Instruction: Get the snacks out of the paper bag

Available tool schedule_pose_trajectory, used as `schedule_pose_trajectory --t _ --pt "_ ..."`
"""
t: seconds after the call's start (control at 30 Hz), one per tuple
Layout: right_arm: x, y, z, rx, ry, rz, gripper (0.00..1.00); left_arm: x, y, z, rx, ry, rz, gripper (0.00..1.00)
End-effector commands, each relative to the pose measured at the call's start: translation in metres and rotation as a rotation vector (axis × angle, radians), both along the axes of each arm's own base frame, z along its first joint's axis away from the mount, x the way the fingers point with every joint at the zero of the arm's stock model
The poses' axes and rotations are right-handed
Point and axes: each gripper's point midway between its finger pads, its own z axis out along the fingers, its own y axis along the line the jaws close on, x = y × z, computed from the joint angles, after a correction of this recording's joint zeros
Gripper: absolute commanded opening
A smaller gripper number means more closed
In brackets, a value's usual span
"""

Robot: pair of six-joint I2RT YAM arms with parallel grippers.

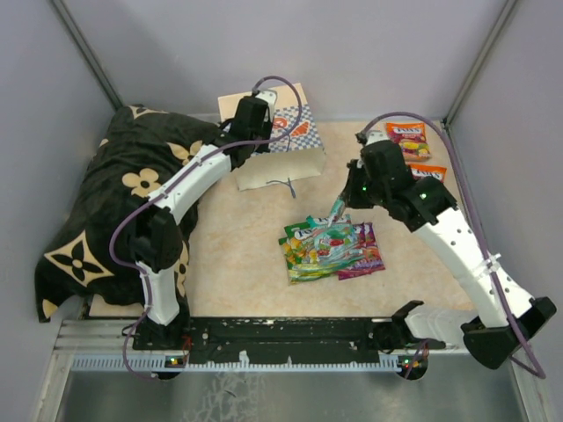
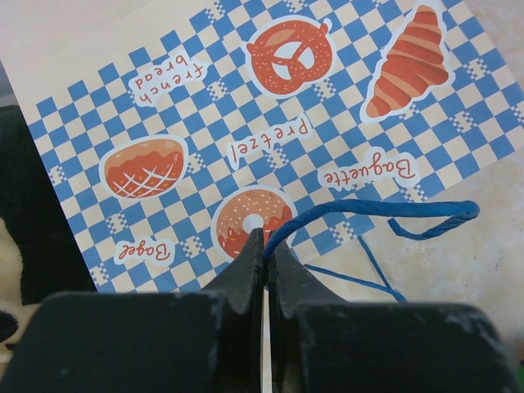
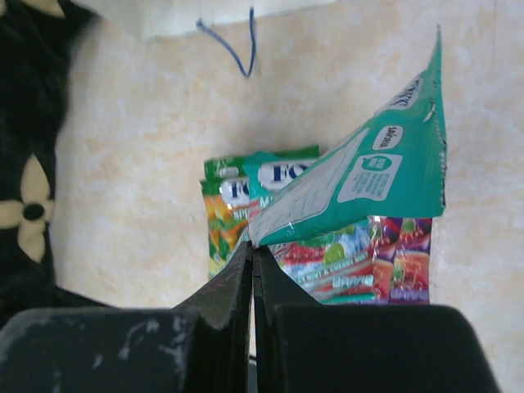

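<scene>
The paper bag (image 1: 280,149) lies on its side, mouth open, at the back of the table, its blue-white checkered band with bakery stickers filling the left wrist view (image 2: 270,123). My left gripper (image 2: 266,246) is shut on the bag's blue cord handle (image 2: 377,211) and sits over the bag's near end. My right gripper (image 3: 253,250) is shut on the corner of a teal snack packet (image 3: 368,176) and holds it above a pile of green, teal and purple packets (image 1: 330,249). Two orange packets (image 1: 411,141) lie at the back right.
A black flower-patterned cushion (image 1: 114,202) fills the left side of the table. Grey walls close in the back and both sides. The bag's second cord handle (image 1: 283,185) lies loose on the beige tabletop (image 1: 237,264).
</scene>
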Motion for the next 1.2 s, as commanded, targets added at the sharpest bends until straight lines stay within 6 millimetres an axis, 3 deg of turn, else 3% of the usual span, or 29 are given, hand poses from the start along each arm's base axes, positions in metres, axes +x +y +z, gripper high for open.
schedule_pose_trajectory --t 0.0,0.27,0.5,0.73,0.93,0.97,1.03,1.17 --pt "-0.027 0.004 -0.019 -0.179 0.087 0.094 0.0 0.0 0.013 -0.006 0.021 0.006 0.043 0.0" --pt "-0.04 0.021 -0.02 -0.232 0.11 0.152 0.0 0.0 0.021 -0.005 0.019 0.004 0.048 0.0" --pt "-0.045 0.076 -0.068 -0.273 0.204 0.299 0.0 -0.002 0.022 0.003 0.004 -0.015 0.029 0.0" --pt "-0.04 0.125 -0.12 -0.238 0.28 0.384 0.0 -0.002 0.038 0.014 -0.009 -0.026 0.037 0.0" --pt "-0.039 0.157 -0.142 -0.152 0.318 0.445 0.0 -0.004 0.038 0.033 -0.025 -0.049 0.019 0.0" --pt "-0.039 0.163 -0.14 -0.127 0.311 0.458 0.02 -0.003 0.037 0.039 -0.029 -0.056 0.015 0.0" --pt "-0.04 0.173 -0.136 -0.084 0.304 0.489 0.2 -0.002 0.035 0.051 -0.041 -0.071 0.006 0.0" --pt "-0.042 0.188 -0.111 0.003 0.244 0.564 0.68 0.0 0.026 0.075 -0.081 -0.102 -0.022 0.0"
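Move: The right gripper already pinches the teal mint packet; the spot for it, the left side of the snack pile, lies some 6 cm back, 10 cm left and about 27 cm below. The purple packets lie about 5 cm back and 5 cm right of the hand, and the paper bag some 28 cm ahead and 18 cm left. From the left gripper, already holding a bag handle, that spot lies about 29 cm back and 9 cm right; the bag lies roughly 8 cm ahead, straight below. Carry the mint packet back and down, then swing the right gripper left and down to the left side of the pile, about 15 cm each way in all. Tip the fingers down some 20 degrees, turn counter-clockwise about 25, and only then open them roughly halfway to release. Keep the left gripper shut on the handle, easing it some 4 cm left with a small dip, then a rise. ##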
